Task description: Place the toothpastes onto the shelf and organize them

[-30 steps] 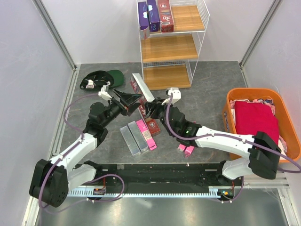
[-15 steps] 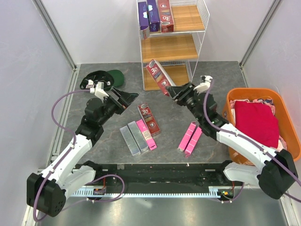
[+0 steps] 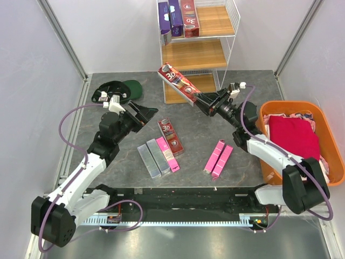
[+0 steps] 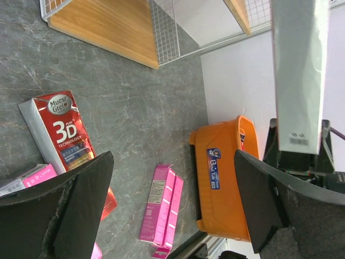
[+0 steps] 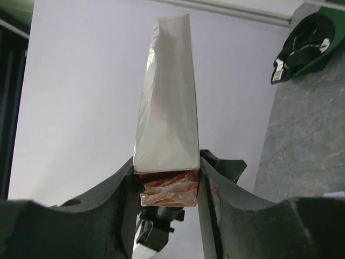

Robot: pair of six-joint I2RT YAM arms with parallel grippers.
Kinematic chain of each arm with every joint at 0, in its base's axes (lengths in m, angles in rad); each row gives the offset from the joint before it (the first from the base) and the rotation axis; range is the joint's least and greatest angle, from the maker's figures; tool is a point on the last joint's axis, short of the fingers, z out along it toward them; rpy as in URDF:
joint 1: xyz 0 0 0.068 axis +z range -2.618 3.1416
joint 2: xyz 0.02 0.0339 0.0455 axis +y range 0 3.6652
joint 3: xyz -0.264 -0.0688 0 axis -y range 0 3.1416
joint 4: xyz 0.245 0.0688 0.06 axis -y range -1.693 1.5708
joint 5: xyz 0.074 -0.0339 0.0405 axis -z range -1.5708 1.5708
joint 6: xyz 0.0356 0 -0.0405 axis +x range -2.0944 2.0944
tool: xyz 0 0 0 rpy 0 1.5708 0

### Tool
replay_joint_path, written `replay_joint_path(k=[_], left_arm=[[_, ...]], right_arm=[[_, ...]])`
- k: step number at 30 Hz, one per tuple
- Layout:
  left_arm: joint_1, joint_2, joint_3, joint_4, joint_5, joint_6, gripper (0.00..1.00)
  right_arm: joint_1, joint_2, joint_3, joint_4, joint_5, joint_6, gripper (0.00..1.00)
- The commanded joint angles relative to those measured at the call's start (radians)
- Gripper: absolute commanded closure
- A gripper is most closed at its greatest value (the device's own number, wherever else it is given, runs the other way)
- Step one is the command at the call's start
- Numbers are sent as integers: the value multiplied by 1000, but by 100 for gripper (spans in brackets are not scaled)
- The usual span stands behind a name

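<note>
My right gripper [image 3: 204, 101] is shut on the end of a dark red toothpaste carton [image 3: 178, 82], held in the air in front of the shelf's [image 3: 194, 54] lower boards. The right wrist view shows that carton [image 5: 167, 124] pinched between both fingers of the gripper [image 5: 167, 162]. Two purple cartons and one dark red [image 3: 178, 19] stand on the top board. On the table lie a dark red carton [image 3: 170, 136], two grey and one pink [image 3: 157, 156], and two pink [image 3: 218, 158]. My left gripper [image 3: 145, 113] hangs open and empty above the table; the left wrist view shows the pink pair [image 4: 161, 210] some way off.
An orange basket [image 3: 285, 104] holding a red cloth [image 3: 294, 137] stands at the right. A green cap [image 3: 116, 90] lies at the back left. White walls and metal rails close in the table on three sides.
The right arm has carried the dark red carton from the table's middle up and back toward the shelf. The left arm has barely moved, still open.
</note>
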Motion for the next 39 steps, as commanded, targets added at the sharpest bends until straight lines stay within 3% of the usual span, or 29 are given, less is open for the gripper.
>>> replay_joint_path(k=[1, 8, 23, 33, 39], left_arm=[[5, -1, 35, 4, -32, 54, 0], [5, 13, 37, 2, -35, 55, 0], [5, 22, 37, 5, -39, 60, 0], [6, 28, 40, 7, -35, 63, 0], [5, 41, 46, 2, -19, 69, 0]], right_arm=[[1, -63, 92, 69, -69, 4, 69], [-2, -111, 286, -126, -49, -129, 69], [-49, 63, 689, -295, 169, -303, 69], [-51, 147, 772, -326, 437, -334, 69], [-55, 234, 866, -366, 513, -327, 68]])
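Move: On the top shelf, the free spot beside the red box lies about 23 cm ahead of the right hand, some 3 cm to its right and 14 cm above it. The hand already holds another red toothpaste by one end. The shelved red box is about 6 cm left of that spot, and the purple box about 12 cm left of it, both level with it. From the left hand the spot is roughly 25 cm ahead, 22 cm right and 22 cm up. Lifting the held red toothpaste almost straight up at first, the right hand climbs nearly 19 cm while its fingers tip upward. It then reaches about 13 cm forward, edging right and sinking slightly, towards the free spot on the top shelf. The wrist swings some 30 degrees clockwise on the way in, bringing the box closer to the line of its shelved neighbours, and partly tips back down; the grip stays shut on the near end. ##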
